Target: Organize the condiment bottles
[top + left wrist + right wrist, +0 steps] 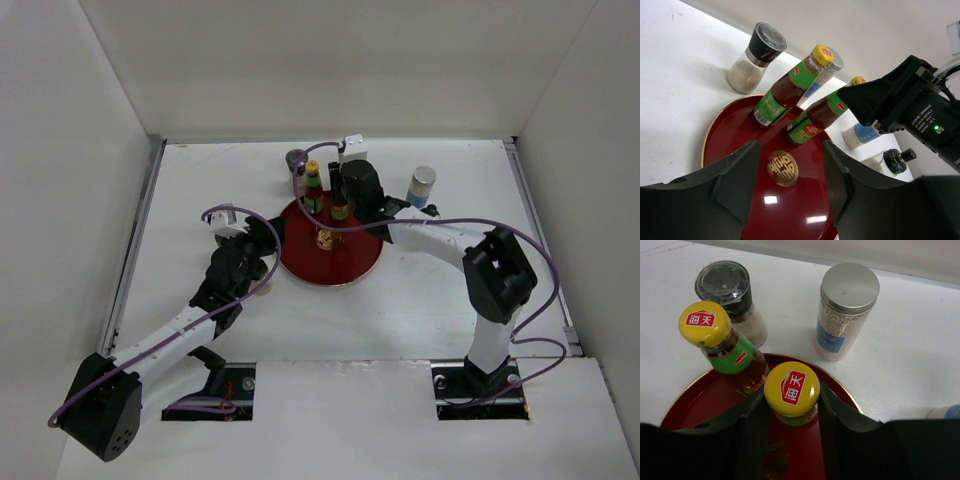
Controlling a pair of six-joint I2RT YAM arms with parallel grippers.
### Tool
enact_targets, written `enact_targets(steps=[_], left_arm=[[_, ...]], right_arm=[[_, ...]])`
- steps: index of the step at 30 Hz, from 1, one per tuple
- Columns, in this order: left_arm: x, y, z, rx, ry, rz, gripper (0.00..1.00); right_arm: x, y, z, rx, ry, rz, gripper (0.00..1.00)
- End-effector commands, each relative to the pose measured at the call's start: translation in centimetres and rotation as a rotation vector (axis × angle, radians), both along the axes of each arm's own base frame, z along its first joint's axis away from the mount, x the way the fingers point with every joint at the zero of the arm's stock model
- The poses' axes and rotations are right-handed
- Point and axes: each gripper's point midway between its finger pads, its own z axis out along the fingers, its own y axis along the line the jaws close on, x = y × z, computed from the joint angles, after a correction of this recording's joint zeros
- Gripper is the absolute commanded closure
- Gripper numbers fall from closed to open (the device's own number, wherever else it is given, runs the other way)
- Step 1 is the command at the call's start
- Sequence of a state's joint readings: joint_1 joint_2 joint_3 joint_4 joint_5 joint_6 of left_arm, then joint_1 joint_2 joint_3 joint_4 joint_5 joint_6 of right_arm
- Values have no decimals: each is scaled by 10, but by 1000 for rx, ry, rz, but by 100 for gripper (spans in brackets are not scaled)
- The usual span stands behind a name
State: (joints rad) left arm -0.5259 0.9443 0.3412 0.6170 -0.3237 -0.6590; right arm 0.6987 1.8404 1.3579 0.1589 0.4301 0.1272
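Two dark sauce bottles with yellow caps stand on the round red tray (pixel 345 265). My right gripper (pixel 791 389) is shut on the nearer sauce bottle (pixel 791 385), a finger on each side of its neck; its base rests on the tray. The other sauce bottle (pixel 722 340) stands just to its left. Behind the tray, on the table, stand a dark-lidded jar (pixel 730 295) and a silver-capped shaker (pixel 847 310). My left gripper (pixel 790 175) hangs open at the tray's left edge, left of the gold emblem (pixel 782 168), holding nothing.
A second blue-banded shaker (pixel 423 185) stands on the table right of the tray. In the left wrist view a small dark-capped thing (pixel 897 160) lies near it. White walls enclose the table on three sides.
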Motion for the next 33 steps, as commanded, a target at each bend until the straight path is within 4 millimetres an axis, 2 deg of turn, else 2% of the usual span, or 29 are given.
enact_targets(steps=[1,5,8,12,14,16,19,23,28,33], left_arm=[[-1,0,19,-41,-62,-9,50],[-2,0,18,-39,-59,-9,50],[-1,-1,18,-39,-59,-10,50],[-1,-1,18,-38,-58,-10,50],[-1,-1,19,-40,-60,-10,50],[0,-1,18,-38,-58,-9,50],[0,-1,17,-37,-56,-10,50],[0,0,19,-39,-59,-7,49],[1,-1,17,-37,-55,-7,49],[3,-1,13,-31,-44,-6,49]], right_arm=[[11,20,86,170,-203,-4,61],[6,19,79,160,-192,-6,35],[1,13,88,169,-202,-10,21],[-5,-8,115,206,-238,-22,15],[3,-24,125,224,-251,-44,15],[19,-35,128,229,-246,-54,18],[51,-42,111,193,-181,-57,19],[87,-45,89,159,-118,-53,15],[99,-37,68,150,-51,5,10],[100,-25,42,169,20,76,8]])
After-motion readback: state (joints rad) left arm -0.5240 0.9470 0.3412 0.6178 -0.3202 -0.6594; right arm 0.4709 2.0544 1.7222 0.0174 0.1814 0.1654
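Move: Still gripped by the cap, the second sauce bottle stands on the tray right under the right hand, its middle about 9 cm down. The silver-lidded jar it goes for lies some 10 cm ahead, 4 cm right and 10 cm below; the first sauce bottle is 7 cm left and 1 cm ahead, the grinder 11 cm left and 7 cm ahead. From the left hand that jar is roughly 20 cm ahead, 19 cm right and 11 cm below. Right fingers open off the cap, rise about 11 cm, travel 10 cm forward, slightly right, and sink towards the jar. ##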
